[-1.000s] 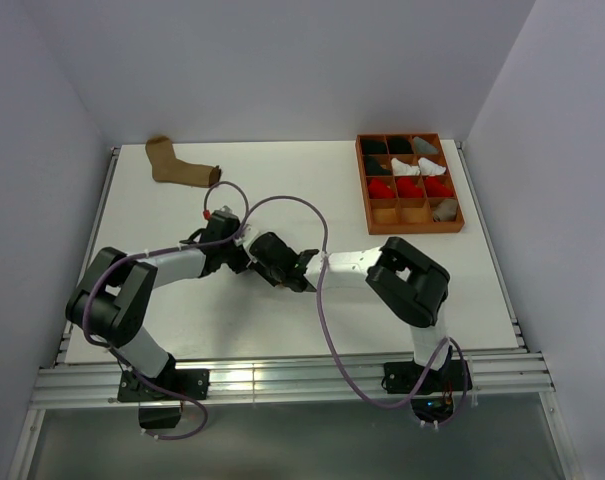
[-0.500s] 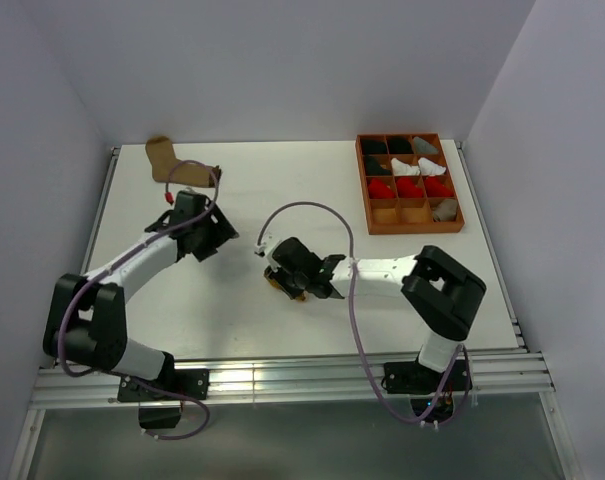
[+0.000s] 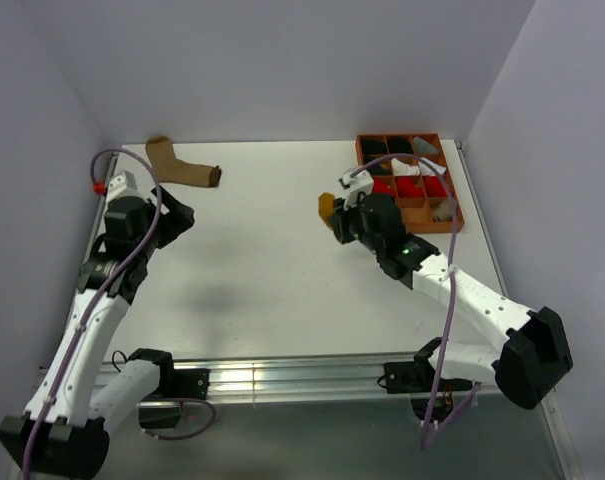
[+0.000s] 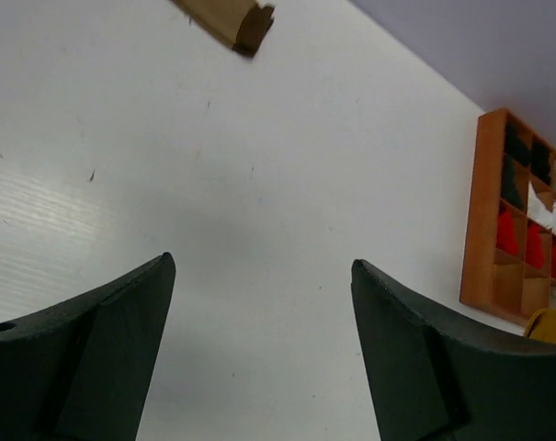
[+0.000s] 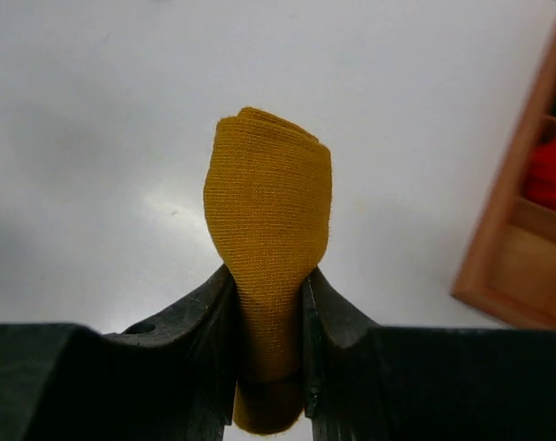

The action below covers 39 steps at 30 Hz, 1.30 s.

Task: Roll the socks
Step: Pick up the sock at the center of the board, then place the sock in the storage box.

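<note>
A mustard yellow sock (image 5: pixel 268 193), rolled into a tight bundle, is pinched between the fingers of my right gripper (image 5: pixel 268 276), which is shut on it. From above, that sock (image 3: pixel 326 206) hangs over the table just left of the wooden tray (image 3: pixel 413 229), held by the right gripper (image 3: pixel 340 222). A tan sock with a dark cuff (image 3: pixel 182 166) lies flat at the back left; its cuff end (image 4: pixel 233 18) shows in the left wrist view. My left gripper (image 3: pixel 177 216) hovers near the left edge, its jaws open and empty (image 4: pixel 259 265).
The wooden tray (image 4: pixel 487 211) holds black, white, red and grey rolled bundles; two of its near compartments (image 5: pixel 521 266) look bare. White walls close in the table at the back and both sides.
The right arm lifted the rolled mustard sock from mid-table and carried it right, to beside the tray. The left gripper let go, opened wide and swung back to the left edge.
</note>
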{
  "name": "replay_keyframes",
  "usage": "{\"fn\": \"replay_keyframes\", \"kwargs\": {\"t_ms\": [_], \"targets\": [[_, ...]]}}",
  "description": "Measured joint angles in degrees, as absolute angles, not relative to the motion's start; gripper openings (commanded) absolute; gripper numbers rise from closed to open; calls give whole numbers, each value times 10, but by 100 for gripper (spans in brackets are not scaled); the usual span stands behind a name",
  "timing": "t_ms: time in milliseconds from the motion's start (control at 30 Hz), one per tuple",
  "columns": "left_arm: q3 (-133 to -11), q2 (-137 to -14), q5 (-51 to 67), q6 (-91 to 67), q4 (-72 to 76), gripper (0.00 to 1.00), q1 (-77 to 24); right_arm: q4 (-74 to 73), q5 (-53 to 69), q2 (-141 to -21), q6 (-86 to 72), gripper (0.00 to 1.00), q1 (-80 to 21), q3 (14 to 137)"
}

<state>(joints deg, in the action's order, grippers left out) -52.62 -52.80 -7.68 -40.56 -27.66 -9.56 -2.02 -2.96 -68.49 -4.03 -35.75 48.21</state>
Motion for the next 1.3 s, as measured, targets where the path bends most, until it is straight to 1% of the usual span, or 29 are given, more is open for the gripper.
{"fn": "replay_keyframes", "kwargs": {"t_ms": [67, 200, 333, 533, 633, 700, 800, 933, 1100, 1300], "targets": [[-524, -484, -88, -389, -279, 84, -96, -18, -54, -672, -42, 0, -327, 489], [-507, -400, -107, -352, -281, 85, -96, -44, -84, -692, -42, 0, -256, 519], [-479, -338, -124, -320, -274, 86, -96, -31, -110, -696, -30, 0, -181, 506], [-423, -325, -130, -301, -258, 86, -96, 27, -75, -713, -4, 0, -83, 475], [-405, -334, -137, -295, -264, 86, -96, 36, -99, -757, -31, 0, -48, 489], [-405, -339, -145, -293, -265, 86, -96, 29, -130, -798, -58, 0, -37, 512], [-405, -340, -155, -293, -265, 86, -96, -19, -177, -874, -104, 0, -34, 573], [-405, -342, -167, -293, -265, 86, -96, -68, -213, -943, -145, 0, -33, 632], [-405, -351, -172, -293, -265, 85, -96, -138, -258, -995, -198, 0, -33, 686], [-405, -355, -173, -292, -266, 85, -96, -187, -284, -1025, -238, 0, -31, 699]]}}
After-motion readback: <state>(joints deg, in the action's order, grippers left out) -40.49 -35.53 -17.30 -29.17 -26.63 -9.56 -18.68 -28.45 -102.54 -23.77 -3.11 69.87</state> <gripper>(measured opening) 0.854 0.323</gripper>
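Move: The right hand already holds the rolled mustard sock; the box's empty near-middle compartment lies about 26 cm to its right, 14 ahead and 18 below. The grey sock sits level ahead with that compartment, 8 cm farther right; a red sock lies about 7 cm beyond the compartment. From the left hand the compartment is roughly 52 cm right, 15 ahead and 22 below. Right hand swings the sock about 27 cm right, forward and down to the box, turning clockwise; left retreats. ##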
